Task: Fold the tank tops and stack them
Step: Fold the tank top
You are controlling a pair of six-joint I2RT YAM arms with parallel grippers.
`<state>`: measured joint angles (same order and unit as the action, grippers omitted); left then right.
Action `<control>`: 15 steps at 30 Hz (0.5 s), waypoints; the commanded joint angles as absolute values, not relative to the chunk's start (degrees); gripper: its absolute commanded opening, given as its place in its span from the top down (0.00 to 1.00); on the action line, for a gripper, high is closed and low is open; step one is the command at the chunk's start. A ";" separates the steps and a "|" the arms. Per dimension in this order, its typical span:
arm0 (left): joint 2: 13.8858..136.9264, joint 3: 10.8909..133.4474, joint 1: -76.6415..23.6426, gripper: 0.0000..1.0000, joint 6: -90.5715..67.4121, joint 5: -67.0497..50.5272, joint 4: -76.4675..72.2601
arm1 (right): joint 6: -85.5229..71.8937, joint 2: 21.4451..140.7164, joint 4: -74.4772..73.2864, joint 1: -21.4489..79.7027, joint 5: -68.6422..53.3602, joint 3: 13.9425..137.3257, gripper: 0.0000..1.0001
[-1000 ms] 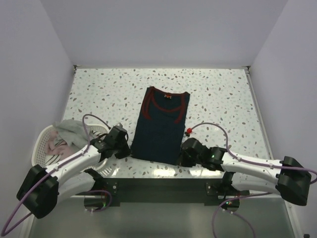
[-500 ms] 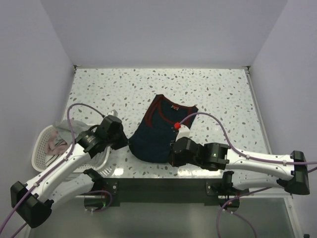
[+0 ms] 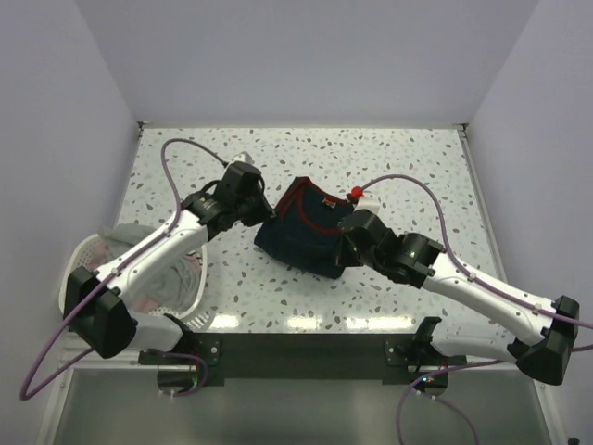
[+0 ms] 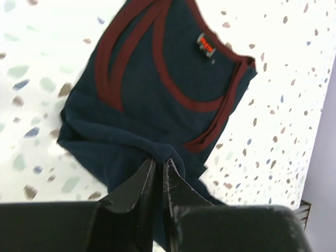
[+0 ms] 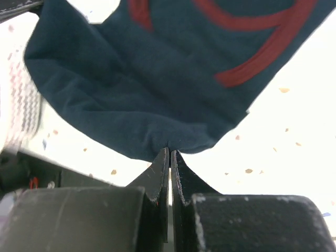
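Note:
The navy tank top with dark red trim (image 3: 310, 232) lies on the speckled table, its lower half lifted and carried up over its upper half. My left gripper (image 3: 261, 219) is shut on its hem at the left corner; in the left wrist view (image 4: 159, 160) the cloth bunches at the tips. My right gripper (image 3: 345, 243) is shut on the hem at the right corner, and in the right wrist view (image 5: 169, 149) the navy cloth (image 5: 157, 79) hangs from the tips. Pale and grey tops (image 3: 162, 278) lie in the white basket, partly hidden by my left arm.
The white slotted basket (image 3: 79, 264) stands at the table's front left edge. Purple cables loop above both arms. White walls close the table at the back and sides. The table's front edge (image 3: 306, 320) runs just before the arm bases.
Both grippers have lifted the navy top's bottom hem from the near edge and carried it away from the bases, over the upper half. The cloth now bunches mid-table.

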<state>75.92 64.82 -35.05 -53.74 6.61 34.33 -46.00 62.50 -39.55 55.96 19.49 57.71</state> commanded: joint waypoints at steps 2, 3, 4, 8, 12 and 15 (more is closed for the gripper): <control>83.22 73.20 -34.37 1.00 -52.29 6.15 25.23 | -40.88 61.08 -37.62 49.41 16.88 58.98 1.00; 84.54 75.21 -34.19 1.00 -52.03 5.98 23.22 | -40.35 61.26 -36.57 46.70 15.74 58.89 1.00; 87.34 76.45 -34.19 1.00 -51.77 5.72 22.16 | -39.21 61.52 -36.13 45.45 15.30 58.80 1.00; 95.17 84.01 -33.84 1.00 -50.89 4.40 19.69 | -36.92 63.19 -33.14 38.60 12.14 58.27 1.00; 102.20 91.91 -33.58 1.00 -49.84 3.95 15.83 | -34.63 66.17 -28.93 29.74 8.88 58.01 1.00; 108.88 96.57 -32.87 1.00 -49.49 1.41 12.76 | -33.31 69.68 -25.68 23.93 5.63 57.83 1.00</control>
<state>105.19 90.72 -33.85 -51.33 3.81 20.29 -36.53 66.72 -31.73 28.56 9.87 57.67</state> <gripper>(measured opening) 0.124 0.011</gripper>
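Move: Ahead and to the right of the left hand, which already holds one corner of the tank top's raised edge, the neck label lies about 13 cm out, 14 cm right and some 17 cm below. The left shoulder is roughly 17 cm ahead of that hand and 8 cm right. From the right hand, holding the other corner, the label is about 22 cm ahead and 4 cm left, the right shoulder some 24 cm ahead and 3 cm right, both about 18 cm down. Carrying the raised edge forward and to the right over the lying part of the tank top, towards the neck end, both hands travel nearly level with fingers still shut on its corners. The left leads by about 14 cm forward and 9 cm right, its fingers tilting up some 10 degrees; the right goes about 10 cm forward and 8 cm right, turning roughly 15 degrees clockwise. ##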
